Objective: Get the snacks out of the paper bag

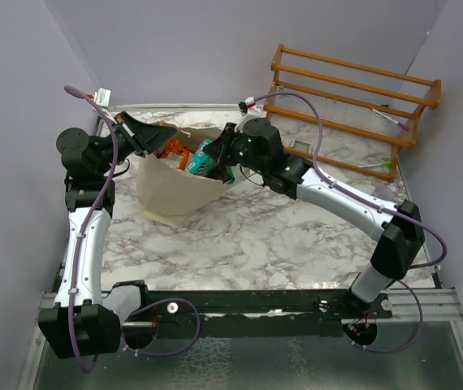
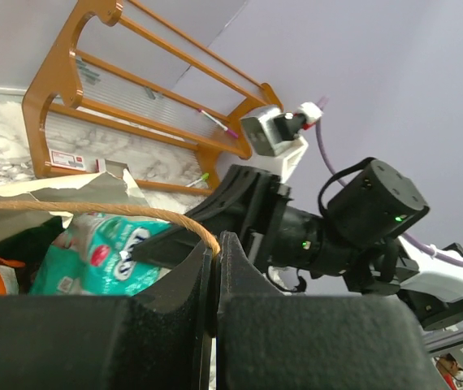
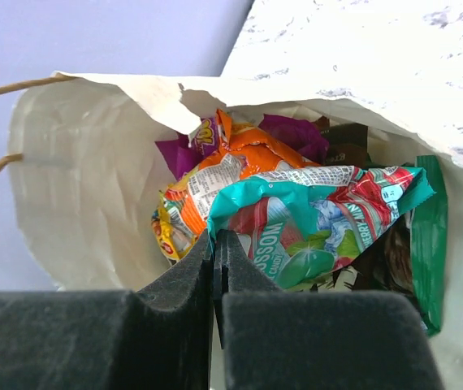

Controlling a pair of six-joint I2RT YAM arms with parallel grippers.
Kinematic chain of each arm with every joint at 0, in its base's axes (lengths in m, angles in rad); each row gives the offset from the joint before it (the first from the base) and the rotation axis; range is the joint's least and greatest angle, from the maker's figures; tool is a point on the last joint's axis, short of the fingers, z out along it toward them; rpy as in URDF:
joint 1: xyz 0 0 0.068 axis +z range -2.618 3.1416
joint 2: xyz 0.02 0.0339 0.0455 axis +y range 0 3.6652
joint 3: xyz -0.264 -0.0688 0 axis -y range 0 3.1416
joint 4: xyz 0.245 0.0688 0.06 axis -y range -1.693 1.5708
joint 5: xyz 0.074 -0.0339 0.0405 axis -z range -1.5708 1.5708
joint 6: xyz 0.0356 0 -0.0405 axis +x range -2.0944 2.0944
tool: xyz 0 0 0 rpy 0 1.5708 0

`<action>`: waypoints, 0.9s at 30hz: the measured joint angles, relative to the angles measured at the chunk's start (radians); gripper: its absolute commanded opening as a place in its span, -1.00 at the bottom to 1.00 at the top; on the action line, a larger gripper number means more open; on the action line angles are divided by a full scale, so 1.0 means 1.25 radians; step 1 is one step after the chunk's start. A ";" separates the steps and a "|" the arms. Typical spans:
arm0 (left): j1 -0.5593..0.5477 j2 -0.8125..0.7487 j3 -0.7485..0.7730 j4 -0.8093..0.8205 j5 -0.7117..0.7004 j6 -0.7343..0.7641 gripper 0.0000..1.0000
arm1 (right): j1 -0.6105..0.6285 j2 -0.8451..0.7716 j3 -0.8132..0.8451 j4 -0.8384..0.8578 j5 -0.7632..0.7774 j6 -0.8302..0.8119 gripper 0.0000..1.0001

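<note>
The cream paper bag (image 1: 175, 195) stands on the marble table with its mouth open. My left gripper (image 2: 214, 242) is shut on the bag's brown cord handle (image 2: 93, 209) at the bag's left rim (image 1: 146, 158). My right gripper (image 3: 219, 237) reaches into the mouth and is shut on the corner of a teal-green snack packet (image 3: 321, 215), which also shows in the top view (image 1: 203, 162). Under that packet lie an orange packet (image 3: 244, 158), a purple one (image 3: 292, 134), a dark brown one (image 3: 349, 146) and a plain green one (image 3: 430, 236).
An orange wooden rack (image 1: 353, 101) stands at the back right of the table, close behind the right arm (image 1: 337, 195). Purple walls close in the left, back and right sides. The bag's torn inner wall (image 3: 77, 179) rises left of the right gripper.
</note>
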 measured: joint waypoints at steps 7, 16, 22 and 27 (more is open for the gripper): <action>0.000 0.000 0.000 -0.001 -0.003 -0.005 -1.00 | 0.000 -0.087 -0.021 -0.006 -0.002 -0.013 -0.98; 0.000 0.000 0.000 -0.020 -0.005 -0.004 -1.00 | 0.000 -0.248 -0.038 -0.038 -0.003 -0.055 -0.98; 0.000 0.008 0.048 -0.087 -0.008 0.056 -1.00 | 0.000 -0.393 -0.045 -0.069 0.001 -0.138 -0.98; 0.000 0.027 0.142 -0.177 -0.028 0.142 -1.00 | 0.000 -0.567 -0.075 -0.125 0.063 -0.220 -0.98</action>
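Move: The right hand has the teal snack packet already pinched inside the bag's mouth; open table to the right of the paper bag lies roughly 24 cm to its right, 12 cm back and nearly 30 cm below. The orange snack sits about 9 cm left, 2 cm ahead and 8 cm down, the green packet some 4 cm right, level fore-and-aft and 10 cm down. From the left hand, that open table is about 36 cm right, 8 cm back and 41 cm below. Keeping its pinch on the teal packet's edge, the right hand lifts about 20 cm up out of the bag, swinging ever faster to the right (some 17 cm) and back towards its base (about 12 cm), while its fingers tip upward by around 30 degrees. The left hand still grips the twine handle, nearly motionless at first, then rises some 2 cm near the end as the packet is carried away from the bag. ##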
